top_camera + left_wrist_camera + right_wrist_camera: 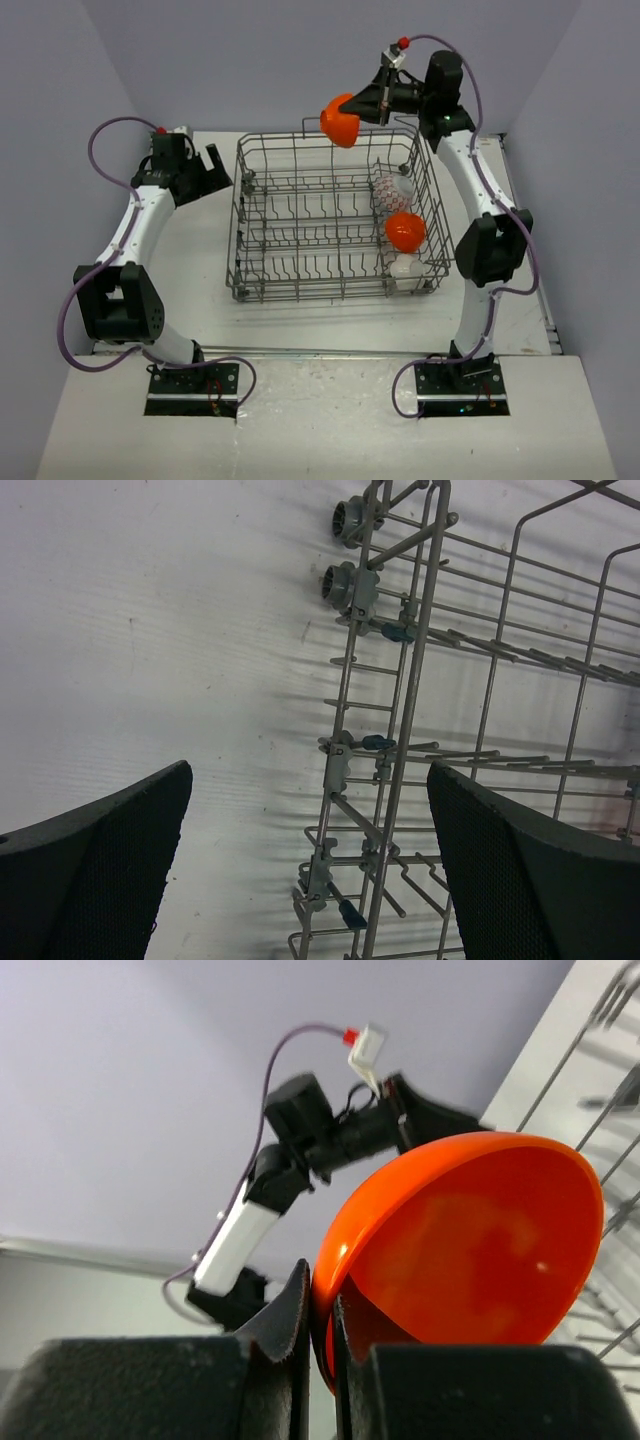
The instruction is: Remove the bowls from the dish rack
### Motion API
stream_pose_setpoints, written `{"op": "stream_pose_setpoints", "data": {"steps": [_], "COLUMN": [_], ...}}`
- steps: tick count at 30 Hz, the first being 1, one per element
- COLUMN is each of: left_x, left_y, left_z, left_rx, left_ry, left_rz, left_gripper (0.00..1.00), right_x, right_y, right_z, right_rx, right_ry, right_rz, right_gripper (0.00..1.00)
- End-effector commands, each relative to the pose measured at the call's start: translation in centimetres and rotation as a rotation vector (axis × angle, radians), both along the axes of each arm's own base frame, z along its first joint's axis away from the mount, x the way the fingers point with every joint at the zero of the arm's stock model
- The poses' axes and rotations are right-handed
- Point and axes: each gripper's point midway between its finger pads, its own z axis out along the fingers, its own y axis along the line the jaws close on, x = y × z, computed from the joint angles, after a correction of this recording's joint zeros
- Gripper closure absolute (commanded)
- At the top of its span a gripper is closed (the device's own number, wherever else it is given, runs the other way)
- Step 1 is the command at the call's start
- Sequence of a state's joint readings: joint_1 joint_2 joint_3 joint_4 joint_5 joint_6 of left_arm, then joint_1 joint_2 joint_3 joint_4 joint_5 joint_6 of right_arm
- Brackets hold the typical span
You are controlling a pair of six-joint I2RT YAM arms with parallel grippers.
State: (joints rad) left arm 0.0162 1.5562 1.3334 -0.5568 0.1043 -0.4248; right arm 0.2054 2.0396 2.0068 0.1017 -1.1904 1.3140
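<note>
An orange bowl point(340, 119) point(470, 1250) hangs in the air above the far rim of the grey wire dish rack point(250, 215) point(400, 670). My right gripper point(362, 106) point(322, 1330) is shut on its rim, one finger inside and one outside. In the rack's right end stand a white bowl with red pattern point(393, 189), a second orange bowl point(405, 231) and a plain white bowl point(405, 269). My left gripper point(215, 170) point(310, 870) stands open just left of the rack's far left corner, with nothing held.
The white table point(200, 300) carries the rack at its centre. Grey walls close in behind and on both sides. The rack's left side has bare tines and plastic rollers point(345, 580) on its outer wall.
</note>
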Motion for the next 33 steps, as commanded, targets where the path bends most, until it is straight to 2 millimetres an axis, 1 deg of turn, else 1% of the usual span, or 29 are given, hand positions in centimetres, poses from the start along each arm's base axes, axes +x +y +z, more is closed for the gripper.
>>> {"op": "stream_pose_setpoints", "data": {"steps": [1, 2, 3, 4, 5, 6, 7, 8, 10, 11, 12, 14, 15, 16, 17, 19, 20, 21, 22, 23, 25, 28, 29, 31, 33], "left_x": [1.0, 1.0, 1.0, 1.0, 0.9, 0.9, 0.9, 0.8, 0.7, 0.7, 0.6, 0.6, 0.5, 0.4, 0.4, 0.4, 0.4, 0.4, 0.4, 0.4, 0.4, 0.6, 0.8, 0.8, 1.0], "left_y": [-0.4, -0.3, -0.4, -0.4, -0.5, -0.5, -0.6, -0.7, -0.6, -0.7, -0.8, -0.9, -2.0, -2.1, -2.2, -2.3, -2.5, -2.5, -2.6, -2.8, -3.2, -3.7, -4.0, -4.4, -5.1], "left_z": [2.8, 2.9, 3.2, 3.2, 3.3, 3.4, 3.6, 3.5, 3.5, 3.4, 3.5, 3.4, 3.2, 3.2, 3.1, 3.2, 3.2, 3.4, 3.6, 3.8, 4.7, 6.2, 6.9, 7.7, 8.7], "left_rx": [0.014, 0.013, 0.012, 0.011, 0.008, 0.007, 0.006, 0.004, 0.002, -0.001, -0.004, -0.012, -0.016, -0.018, -0.02, -0.026, -0.031, -0.035, -0.04, -0.049, -0.057, -0.076, -0.086, -0.102, -0.118], "left_ry": [-0.084, -0.086, -0.092, -0.091, -0.091, -0.093, -0.096, -0.094, -0.093, -0.091, -0.091, -0.091, -0.086, -0.084, -0.084, -0.085, -0.088, -0.091, -0.093, -0.1, -0.124, -0.16, -0.176, -0.19, -0.218], "left_rz": [-0.033, -0.035, -0.036, -0.039, -0.043, -0.044, -0.045, -0.049, -0.048, -0.051, -0.05, -0.052, -0.079, -0.081, -0.084, -0.084, -0.091, -0.089, -0.091, -0.097, -0.103, -0.112, -0.12, -0.128, -0.144], "left_gripper": [0.0, 0.0, 0.0, 0.0, 0.0, 0.0, 0.0, 0.0, 0.0, 0.0, 0.0, 0.0, 0.0, 0.0, 0.0, 0.0, 0.0, 0.0, 0.0, 0.0, 0.0, 0.0, 0.0, 0.0, 0.0], "right_x": [-3.0, -3.5, -2.8, -0.9, -1.3, -0.5, -0.1, 0.4, 0.8, 1.1, 0.6, 0.1, -0.3, -0.6, -0.9, -1.3, -1.5, -1.8, -2.0, -2.1, -2.4, -3.0, -3.2, -3.3, -3.2], "right_y": [-2.3, -3.2, -4.0, -5.8, -7.1, -8.5, -10.1, -13.0, -16.7, -20.4, -22.2, -25.9, -28.0, -29.6, -30.7, -32.2, -33.0, -33.9, -34.7, -35.0, -35.8, -36.8, -37.0, -37.4, -37.3], "right_z": [7.4, 7.5, 7.0, 5.8, 5.5, 3.9, 3.1, 1.9, 0.4, -1.7, -1.8, -3.0, -4.4, -5.1, -5.9, -8.5, -9.5, -11.0, -12.0, -13.0, -15.6, -18.9, -20.7, -22.2, -23.8], "right_rx": [-0.12, -0.182, -0.226, -0.31, -0.374, -0.445, -0.519, -0.648, -0.805, -0.958, -1.017, -1.146, -1.249, -1.293, -1.337, -1.397, -1.418, -1.446, -1.472, -1.482, -1.525, -1.563, -1.583, -1.582, -1.581], "right_ry": [-0.283, -0.24, -0.237, -0.262, -0.249, -0.227, -0.263, -0.244, -0.246, -0.183, -0.173, -0.141, -0.112, -0.079, -0.052, 0.035, 0.068, 0.113, 0.146, 0.169, 0.237, 0.329, 0.37, 0.415, 0.434], "right_rz": [-0.127, -0.172, -0.226, -0.345, -0.41, -0.482, -0.542, -0.698, -0.838, -0.977, -1.041, -1.139, -1.183, -1.219, -1.229, -1.21, -1.205, -1.192, -1.194, -1.18, -1.152, -1.112, -1.083, -1.069, -1.04], "right_gripper": [1.0, 1.0, 1.0, 1.0, 1.0, 1.0, 1.0, 1.0, 1.0, 1.0, 1.0, 1.0, 1.0, 1.0, 1.0, 1.0, 1.0, 1.0, 1.0, 1.0, 1.0, 1.0, 1.0, 1.0, 1.0]}}
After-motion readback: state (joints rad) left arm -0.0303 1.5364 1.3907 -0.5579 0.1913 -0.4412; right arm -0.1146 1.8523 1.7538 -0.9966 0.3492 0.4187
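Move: The green bowl, toward which the held orange bowl is being taken, stands on the table about 46 cm to the right of the right hand, some 3 cm back and 37 cm below. Below in the rack, the patterned bowl is around 3 cm ahead and 11 cm right, the remaining orange bowl 9 cm back and 15 cm right, both roughly 31 cm down. From the left hand the green bowl is about 80 cm right, 2 cm back and 15 cm lower. The orange bowl, still pinched by its rim, is first lifted some 8 cm, then swept about 37 cm right in an arc over the rack's right side and down towards the green bowl, as the right wrist swings the fingers from pointing left to mostly down. The empty left hand, fingers open, eases a few centimetres right and up at the rack's left edge. ##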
